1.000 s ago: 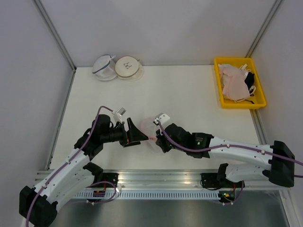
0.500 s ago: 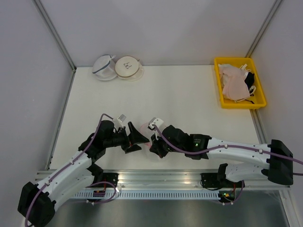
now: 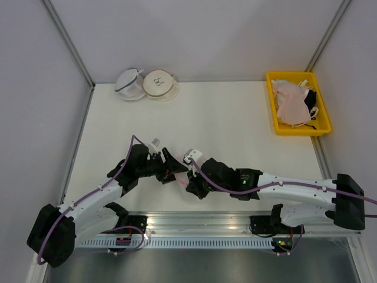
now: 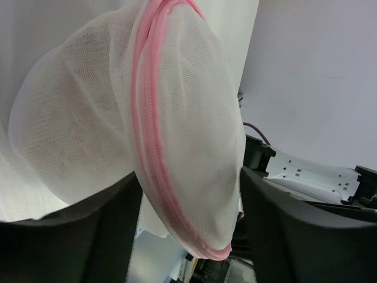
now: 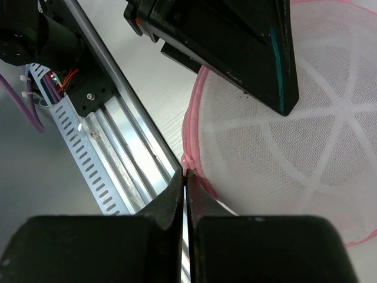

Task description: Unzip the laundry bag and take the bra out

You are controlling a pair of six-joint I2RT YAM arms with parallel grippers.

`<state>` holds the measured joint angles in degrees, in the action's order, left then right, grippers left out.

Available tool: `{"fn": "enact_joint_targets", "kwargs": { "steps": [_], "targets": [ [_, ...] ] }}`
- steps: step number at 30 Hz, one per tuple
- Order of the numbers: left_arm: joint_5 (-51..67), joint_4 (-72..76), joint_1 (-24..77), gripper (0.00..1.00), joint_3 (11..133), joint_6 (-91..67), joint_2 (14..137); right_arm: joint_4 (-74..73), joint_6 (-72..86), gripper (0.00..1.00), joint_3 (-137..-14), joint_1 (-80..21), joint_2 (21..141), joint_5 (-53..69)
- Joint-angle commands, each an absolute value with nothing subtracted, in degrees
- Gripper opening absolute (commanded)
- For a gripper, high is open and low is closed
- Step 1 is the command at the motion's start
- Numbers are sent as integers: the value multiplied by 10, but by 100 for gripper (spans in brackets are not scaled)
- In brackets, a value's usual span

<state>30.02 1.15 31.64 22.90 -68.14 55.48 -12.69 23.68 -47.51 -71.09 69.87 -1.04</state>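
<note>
The laundry bag [image 3: 180,177], white mesh with a pink rim, sits near the table's front edge between my two grippers. In the left wrist view the laundry bag [image 4: 177,118] stands edge-on, its pink zipper running down the middle. My left gripper [image 3: 172,168] straddles it, and both black fingers [image 4: 277,224] are closing around the mesh. My right gripper [image 5: 188,177] is shut on the small pink zipper pull [image 5: 187,160] at the bag's rim [image 5: 197,118]. In the top view that right gripper [image 3: 191,184] lies just right of the bag. The bra is hidden.
Two other mesh pouches [image 3: 129,84] [image 3: 160,84] lie at the back left corner. A yellow bin [image 3: 272,100] with pale and dark garments stands at the back right. The aluminium rail [image 3: 200,221] runs just in front of the bag.
My left gripper has moved right onto the bag and its jaws have narrowed around it. The right gripper stayed shut on the zipper pull and shifted slightly left and nearer.
</note>
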Motion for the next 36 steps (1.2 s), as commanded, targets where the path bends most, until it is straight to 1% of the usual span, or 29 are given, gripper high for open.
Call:
{"fn": "enact_joint_targets", "kwargs": {
  "steps": [1, 2, 3, 5, 6, 10, 15, 18, 32, 36],
  "targets": [
    [294, 69, 320, 64, 222, -697, 563, -136, 228, 0, -473, -715, 693, -24],
    [294, 71, 320, 59, 221, -698, 564, -140, 229, 0, -470, -715, 692, -26],
    [291, 71, 320, 49, 221, -697, 565, -143, 230, 0, -468, -715, 690, -32],
    [288, 71, 320, 40, 222, -696, 564, -150, 234, 0, -461, -715, 683, -39],
    [288, 69, 319, 32, 222, -695, 565, -154, 236, 1, -459, -715, 680, -43],
    [285, 67, 319, 23, 224, -692, 568, -182, 239, 0, -452, -715, 672, -62],
    [286, 65, 319, 19, 223, -690, 571, -204, 244, 1, -446, -715, 658, -82],
    [283, 59, 319, 18, 222, -689, 569, -218, 247, 0, -446, -715, 653, -96],
    [277, 44, 308, 17, 224, -690, 546, -252, 262, 0, -422, -715, 650, -72],
    [278, 43, 308, 17, 225, -690, 545, -278, 260, 0, -425, -715, 643, -83]
  ]
}}
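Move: The bag's pink zip edge lies right between my open left fingers. The zip pull, already held in my shut right fingers, is some 6 cm back and 3 cm right of my left hand, at about its height. The mesh body of the laundry bag has its middle about 4 cm right, 2 cm ahead and 4 cm below my left hand. From my right hand, that zip edge is about 6 cm ahead and 3 cm left. I close my left fingers and pinch the bag's pink zip edge, holding that hand nearly in place as an anchor. With my right hand still shut on the zip pull, I draw it about 6 cm to the right and 5 cm down, away from my left grip, its fingers tipping over 10 degrees steeper towards the table. ##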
